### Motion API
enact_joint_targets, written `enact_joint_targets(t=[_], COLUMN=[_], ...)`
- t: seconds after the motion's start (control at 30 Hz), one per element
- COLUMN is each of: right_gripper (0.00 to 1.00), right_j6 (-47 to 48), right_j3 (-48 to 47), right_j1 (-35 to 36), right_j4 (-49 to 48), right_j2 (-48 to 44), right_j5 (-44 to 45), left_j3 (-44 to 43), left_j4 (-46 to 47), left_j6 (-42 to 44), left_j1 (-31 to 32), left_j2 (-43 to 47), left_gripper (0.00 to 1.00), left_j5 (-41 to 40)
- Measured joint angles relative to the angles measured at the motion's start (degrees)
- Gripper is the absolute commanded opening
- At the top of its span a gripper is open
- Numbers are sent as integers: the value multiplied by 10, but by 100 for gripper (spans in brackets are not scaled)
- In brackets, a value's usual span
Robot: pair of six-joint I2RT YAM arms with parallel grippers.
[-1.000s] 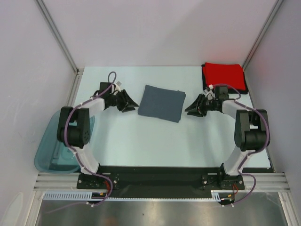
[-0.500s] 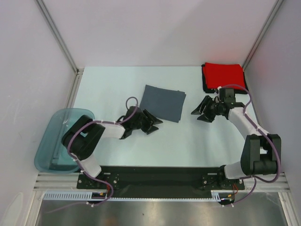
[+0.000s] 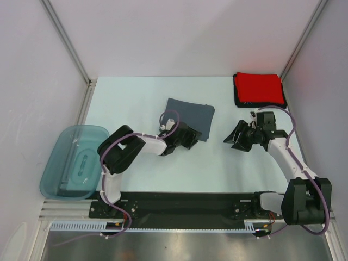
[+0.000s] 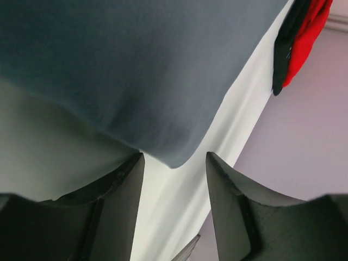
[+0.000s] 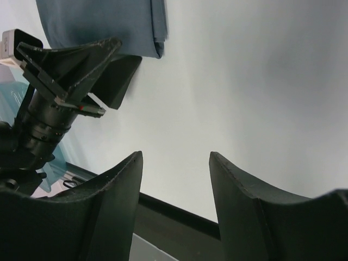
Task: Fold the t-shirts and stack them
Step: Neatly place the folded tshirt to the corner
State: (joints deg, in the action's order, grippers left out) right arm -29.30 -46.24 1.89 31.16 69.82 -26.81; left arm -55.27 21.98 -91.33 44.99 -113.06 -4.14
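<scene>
A slate blue-grey t-shirt (image 3: 187, 115) lies folded into a flat rectangle at mid-table. My left gripper (image 3: 194, 136) is low at its near edge, open. In the left wrist view the shirt (image 4: 136, 65) fills the top, and its corner sits just ahead of the gap of the open gripper (image 4: 174, 157). A red t-shirt (image 3: 259, 88) lies folded at the far right on a black t-shirt (image 3: 237, 98); both, red (image 4: 307, 38) and black (image 4: 284, 51), also show in the left wrist view. My right gripper (image 3: 235, 139) is open and empty, right of the grey shirt (image 5: 103, 22), over bare table (image 5: 175, 155).
A translucent teal tub (image 3: 73, 163) stands at the table's left edge. White walls with metal posts close in the back and sides. The black rail (image 3: 185, 202) carrying the arm bases runs along the near edge.
My left arm swung from the shirt's left side round to its near edge. My right gripper drew back toward the near right. Both grippers opened wider.
</scene>
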Motion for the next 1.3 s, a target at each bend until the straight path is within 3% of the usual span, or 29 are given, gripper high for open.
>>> enact_joint_targets(t=[0.33, 0.47, 0.53, 0.73, 1.03, 1.3], right_gripper=[59, 64, 73, 78, 83, 82], right_j6=[6, 14, 25, 38, 21, -58], right_j3=[4, 0, -7, -57, -153, -165], right_j1=[0, 0, 0, -4, -5, 1], right_j4=[-4, -16, -19, -47, -133, -232], right_j2=[-7, 25, 56, 167, 312, 416], right_j5=[0, -8, -20, -68, -153, -212], left_j3=[-68, -81, -81, -81, -81, -78], left_j4=[-85, -93, -97, -103, -99, -100], left_j6=[-37, -42, -42, -34, -11, -10], left_j1=[24, 34, 34, 25, -2, -23], left_j2=[-26, -36, -37, -39, -32, 15], left_gripper=[47, 34, 25, 0, 0, 0], left_j5=[-38, -37, -34, -14, 50, 95])
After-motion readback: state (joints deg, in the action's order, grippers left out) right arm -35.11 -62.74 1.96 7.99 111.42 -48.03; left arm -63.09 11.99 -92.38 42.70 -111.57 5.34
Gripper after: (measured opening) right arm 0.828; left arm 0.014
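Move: Level with the left hand, about 3 cm to its right and 2 cm below it, is the near-right corner of the folded t-shirt; the shirt's middle is some 11 cm ahead and 3 cm left of that hand. From the right hand, the shirt's right edge lies roughly 13 cm ahead, 7 cm left and 10 cm down, that near-right corner 5 cm ahead and 9 cm left, and the red stack 36 cm ahead and 20 cm right. Easing a couple of centimetres right and slightly down, the left hand shuts its fingers on the shirt's near-right corner, then lifts it about 5 cm. The right hand, after a short wait, swings some 11 cm forward, down and left towards the shirt's right edge, spreading its fingers wider and rolling about 20 degrees so its left side rises. ##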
